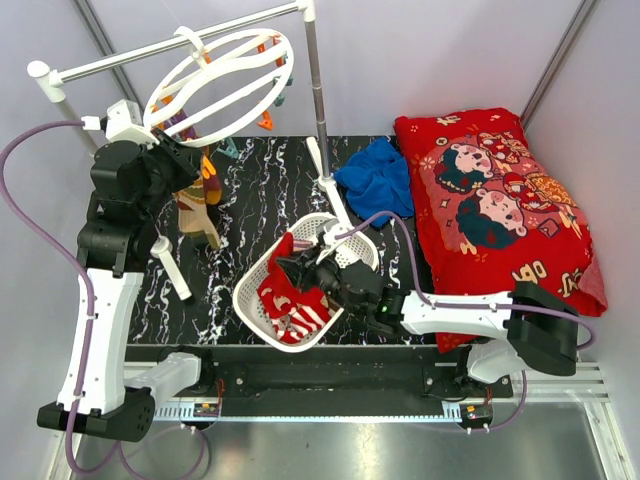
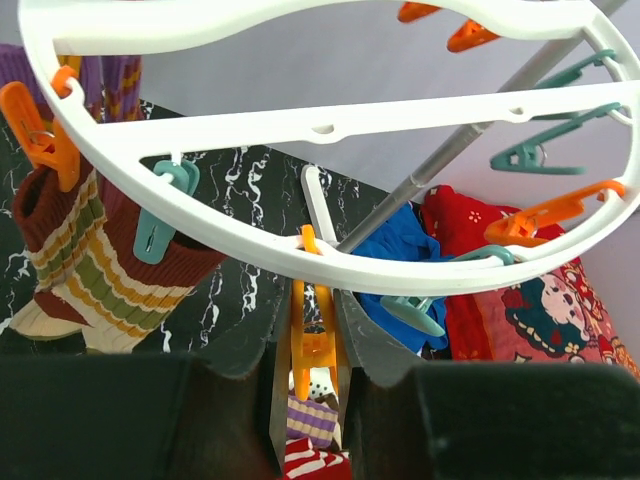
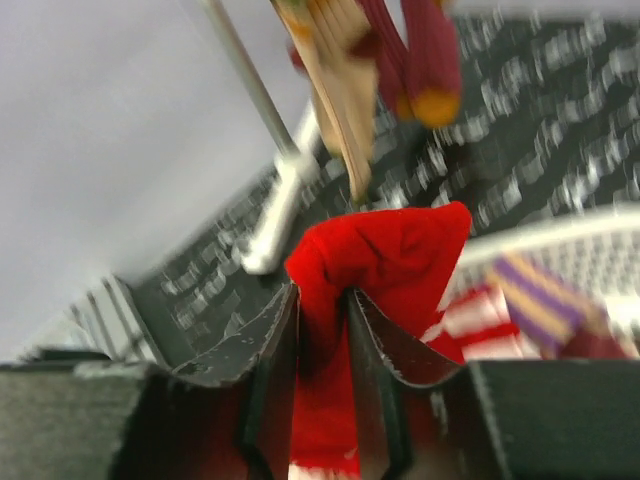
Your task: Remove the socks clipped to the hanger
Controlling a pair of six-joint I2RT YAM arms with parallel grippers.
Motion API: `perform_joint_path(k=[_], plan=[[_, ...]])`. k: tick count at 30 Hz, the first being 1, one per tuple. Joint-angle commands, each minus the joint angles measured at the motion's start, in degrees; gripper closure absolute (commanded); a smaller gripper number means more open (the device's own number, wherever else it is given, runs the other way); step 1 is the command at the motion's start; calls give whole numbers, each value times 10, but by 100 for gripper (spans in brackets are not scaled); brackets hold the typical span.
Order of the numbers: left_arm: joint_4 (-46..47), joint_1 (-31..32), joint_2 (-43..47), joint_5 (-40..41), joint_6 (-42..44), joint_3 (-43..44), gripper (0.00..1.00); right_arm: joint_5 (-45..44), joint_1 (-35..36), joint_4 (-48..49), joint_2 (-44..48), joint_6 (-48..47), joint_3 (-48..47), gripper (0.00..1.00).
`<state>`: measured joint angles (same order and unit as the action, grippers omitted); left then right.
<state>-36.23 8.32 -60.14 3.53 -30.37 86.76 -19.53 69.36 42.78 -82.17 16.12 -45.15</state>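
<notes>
The white hanger (image 1: 225,45) (image 2: 330,120) hangs tilted from a rail at the upper left. Two striped socks (image 1: 195,205) (image 2: 85,270) in maroon, tan and brown still hang from its clips. My left gripper (image 1: 185,160) (image 2: 313,300) is up under the rim, shut on an orange clip (image 2: 318,340). My right gripper (image 1: 298,268) (image 3: 322,292) hovers over the white basket (image 1: 245,290), and a red sock (image 3: 390,250) fills the gap between its fingers. Other socks (image 1: 295,312) lie in the basket, red-and-white striped and purple striped (image 3: 540,300).
The stand's metal pole (image 1: 318,110) rises just behind the basket. A blue cloth (image 1: 378,175) and a big red cartoon-print pillow (image 1: 500,200) lie on the right. A white tube (image 1: 172,268) rests on the black marble table near the left arm.
</notes>
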Motion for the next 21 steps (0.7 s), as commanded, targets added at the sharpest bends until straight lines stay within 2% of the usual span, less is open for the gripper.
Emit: perform_joint_path(k=[1, 3, 4, 8, 14, 15, 16, 17, 21], plan=[[55, -2, 1, -29, 16, 1, 83, -60, 3, -166, 3, 109, 26, 57], [57, -2, 3, -33, 16, -1, 83, -107, 4, -235, -1, 107, 3, 52], [61, -2, 3, -33, 15, -3, 83, -123, 4, -255, 1, 106, -7, 44], [62, -2, 5, -33, 16, 0, 83, -149, 3, -292, 42, 99, -36, 27], [63, -2, 7, -33, 16, 3, 83, -107, 4, -276, 55, 74, -66, 22], [65, -2, 8, -51, 16, 2, 83, -84, 4, -206, 46, 10, -64, 20], [67, -2, 9, -54, 15, 1, 83, -69, 1, -182, 40, -15, -70, 18], [68, -2, 10, -60, 15, 1, 83, -19, -4, -156, 26, -64, -77, 15], [72, -2, 9, -82, 19, 1, 82, 66, -34, -135, -22, -137, -148, 10]])
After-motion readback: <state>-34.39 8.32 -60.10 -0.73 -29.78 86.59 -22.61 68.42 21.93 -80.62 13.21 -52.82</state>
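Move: The right hand still has the red sock at its fingers above the basket, whose middle lies about 3 cm to its right, 2 cm back and roughly 18 cm below. The striped socks still on the hanger are some 17 cm left and 9 cm ahead, about 3 cm higher; the blue cloth is about 19 cm right, 20 cm ahead and 21 cm below. From the left hand, the basket lies some 18 cm right, 10 cm back and 35 cm below. Right hand dips about 10 cm into the basket, fingers opening wide to free the sock, then rises 8 cm. ##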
